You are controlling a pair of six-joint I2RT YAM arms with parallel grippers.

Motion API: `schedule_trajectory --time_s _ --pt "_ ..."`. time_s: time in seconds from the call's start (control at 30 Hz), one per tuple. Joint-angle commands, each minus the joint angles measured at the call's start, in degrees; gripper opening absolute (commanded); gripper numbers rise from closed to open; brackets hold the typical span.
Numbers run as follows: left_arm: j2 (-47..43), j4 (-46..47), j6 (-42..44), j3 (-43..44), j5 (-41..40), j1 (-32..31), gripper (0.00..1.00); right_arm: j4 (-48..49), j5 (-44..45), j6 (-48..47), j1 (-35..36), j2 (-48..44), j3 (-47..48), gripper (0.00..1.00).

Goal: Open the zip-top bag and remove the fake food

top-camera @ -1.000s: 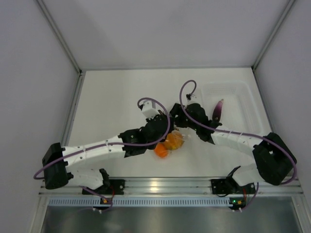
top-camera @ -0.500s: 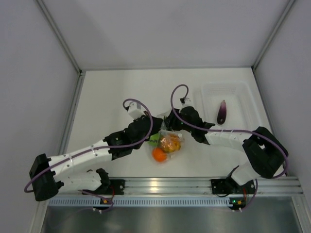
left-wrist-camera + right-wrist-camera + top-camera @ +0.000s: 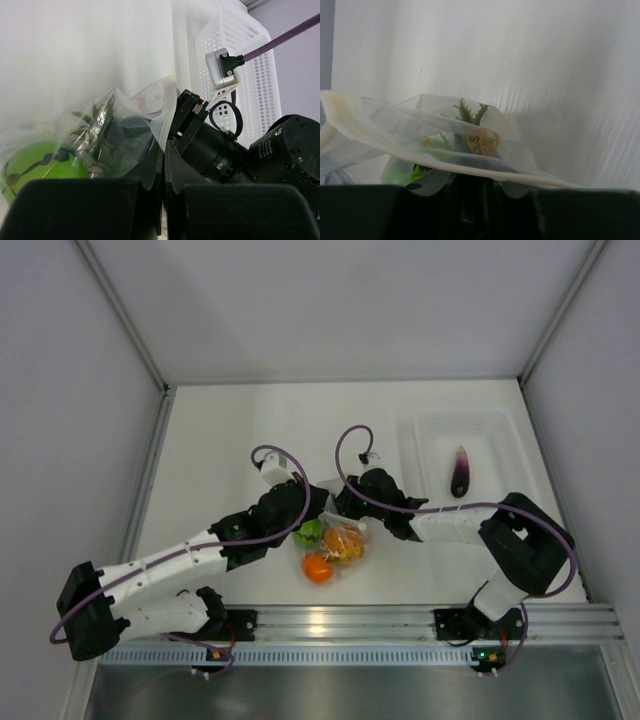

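The zip-top bag lies mid-table with the orange pineapple inside it. Its mouth points away from the arms' bases. My left gripper is shut on one lip of the bag. Facing it, my right gripper has its jaws narrowly apart, and the other lip lies across its fingertips. A green ball rests at the bag's left side, and through the film it appears again. The small orange lies inside the bag, at its near end. The purple eggplant lies in the tray.
A rigid clear tray stands at the back right, and its ribbed white wall rises behind the right wrist. White walls close the table on three sides. An aluminium rail runs along the near edge.
Both grippers and the bag have shifted left and toward the near edge. The right jaws have narrowed. The green ball has come into view.
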Motion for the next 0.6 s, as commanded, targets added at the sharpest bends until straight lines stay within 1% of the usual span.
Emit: schedule_trajectory --time_s 0.0,0.07,0.13,0.27,0.37,0.5,0.57 --pt "-0.70 2.78 1.74 1.66 -0.84 0.35 0.00 5.63 1.30 0.53 0.90 -0.27 0.28 0.17" --pt "-1.48 2.77 2.44 1.49 -1.54 0.35 0.00 6.17 1.29 0.80 0.90 -0.80 -0.34 0.04" --pt "-2.01 2.77 3.06 1.31 -1.98 0.35 0.00 7.40 1.12 0.10 0.90 -1.94 -0.86 0.00" --pt "-2.98 2.77 4.64 0.96 -3.83 0.44 0.00 8.28 1.21 -1.48 1.16 -5.28 -2.79 0.00" --pt "-2.72 2.69 6.84 1.40 -5.24 0.44 0.00 9.07 2.26 -3.68 2.04 -9.49 -4.64 0.00" --pt "-2.37 2.43 9.73 1.93 -7.16 0.35 0.00 6.97 4.89 -8.59 4.05 -16.77 -6.40 0.00" --pt "-2.10 2.42 10.53 2.28 -8.05 0.35 0.00 5.82 5.51 -10.70 5.63 -18.90 -6.75 0.00"
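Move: Just at the right fingertips, reaching roughly 1 cm farther ahead and to the left and 1 cm lower, is the pineapple's leafy crown inside the bag. From this hand the pineapple body lies about 8 cm back and 2 cm below, the green fruit some 6 cm back and 7 cm left, and the orange fruit about 13 cm back and 5 cm left, both about 3 cm lower. From the left hand the crown is about 5 cm ahead, 3 cm right and 10 cm below. Closing from partly open to nearly shut, the right fingers pinch the leafy crown inside the bag, then lift it about 6 cm, faster towards the end, drawing back slightly as the fingertips tilt up some 15 degrees. The left hand keeps its pinch on the bag's rim and eases 1 to 2 cm left and up, holding the mouth open. ##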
